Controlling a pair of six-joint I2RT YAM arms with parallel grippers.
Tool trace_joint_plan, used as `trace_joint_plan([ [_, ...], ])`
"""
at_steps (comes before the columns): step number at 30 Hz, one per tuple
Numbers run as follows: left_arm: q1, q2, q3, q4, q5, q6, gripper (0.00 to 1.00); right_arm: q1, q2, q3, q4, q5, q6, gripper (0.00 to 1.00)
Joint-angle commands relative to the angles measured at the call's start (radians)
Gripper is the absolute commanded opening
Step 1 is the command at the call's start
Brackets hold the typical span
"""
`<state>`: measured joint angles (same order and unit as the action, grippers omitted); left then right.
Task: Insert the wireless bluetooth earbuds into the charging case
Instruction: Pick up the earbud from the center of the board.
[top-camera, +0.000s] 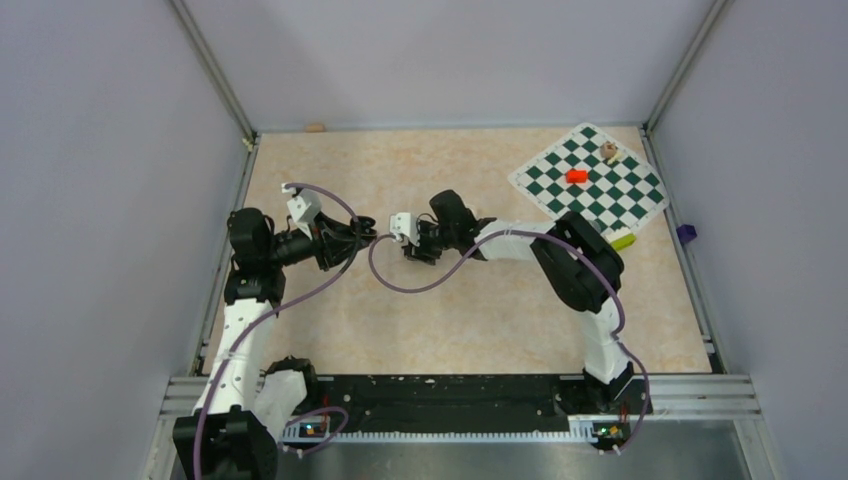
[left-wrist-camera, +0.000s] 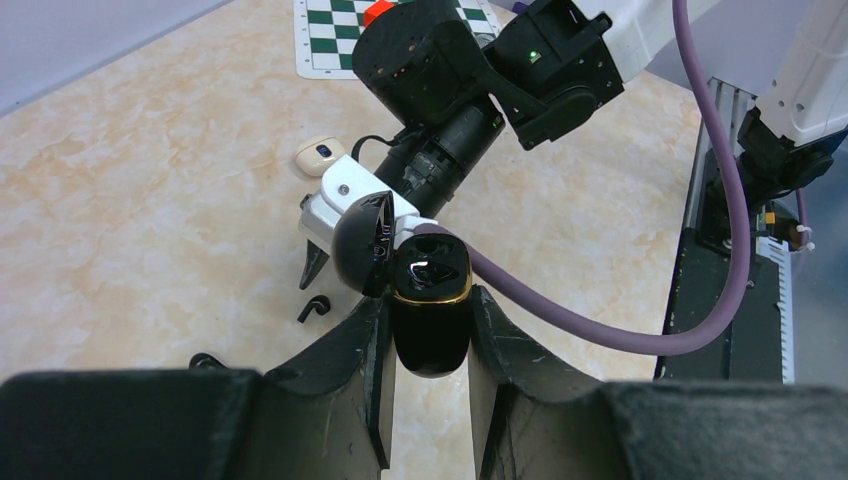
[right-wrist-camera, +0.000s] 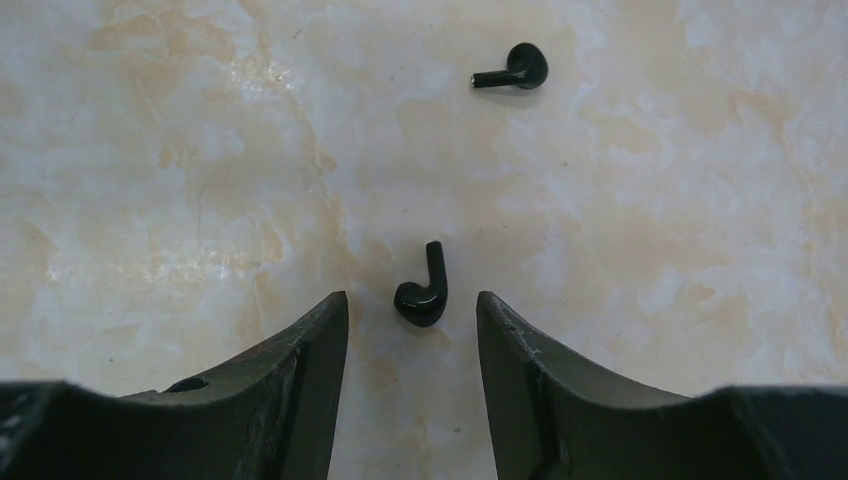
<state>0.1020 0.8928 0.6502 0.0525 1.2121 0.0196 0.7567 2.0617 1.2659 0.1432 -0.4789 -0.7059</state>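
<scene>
My left gripper (left-wrist-camera: 429, 298) is shut on the glossy black charging case (left-wrist-camera: 430, 335), held off the table with its round lid (left-wrist-camera: 360, 245) swung open to the left and a gold rim showing. One black earbud (right-wrist-camera: 423, 295) lies on the table between the tips of my right gripper (right-wrist-camera: 411, 296), which is open and not touching it. The second earbud (right-wrist-camera: 517, 68) lies farther ahead, on its side. In the left wrist view the first earbud (left-wrist-camera: 314, 308) sits just under the right gripper's finger (left-wrist-camera: 313, 265). Both grippers (top-camera: 365, 233) (top-camera: 415, 250) meet mid-table.
A purple cable (left-wrist-camera: 600, 320) loops right behind the case. A cream lump (left-wrist-camera: 321, 154) lies past the right wrist. The green-and-white chessboard (top-camera: 590, 185) at the far right carries a red piece (top-camera: 576, 176) and a brown one (top-camera: 608, 152); a yellow-green block (top-camera: 624, 240) sits at its edge.
</scene>
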Motion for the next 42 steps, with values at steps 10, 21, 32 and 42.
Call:
trace_joint_plan([
  [10,0.007,-0.003,0.001,0.043,0.012,-0.007,0.0,0.019,0.048,0.078,-0.068,0.058,-0.019,0.42],
  [21,0.008,-0.001,0.0,0.044,0.01,-0.009,0.0,0.031,0.059,0.114,-0.124,0.033,-0.033,0.21],
  [32,0.008,0.01,-0.008,0.06,0.01,-0.015,0.0,-0.009,-0.146,0.089,-0.193,-0.125,0.052,0.16],
  [42,-0.07,0.083,0.025,0.016,-0.054,0.03,0.0,-0.068,-0.491,0.012,-0.322,-0.146,0.118,0.08],
])
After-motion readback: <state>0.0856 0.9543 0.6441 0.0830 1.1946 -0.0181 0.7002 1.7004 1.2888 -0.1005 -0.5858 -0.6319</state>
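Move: The center earbud lies almost between the right gripper's open fingertips, within 1 cm ahead and to the left, and about 1 cm below. The second earbud is about 5 cm ahead of that hand and 8 cm to its left, equally low; the white case is some 9 cm ahead and 16 cm to its right, also at table height. From the left gripper, which holds the open black charging case, the center earbud is about 12 cm ahead, 7 cm right and 22 cm below. Settle the right gripper about 1 cm lower around the center earbud and close the fingers from half open until they pinch its head. Then ease it back a little and lift it quickly, some 15 cm off the table, drifting about 3 cm right and tipping the fingers up roughly 10 degrees. Keep the left gripper's hold on the black charging case. ##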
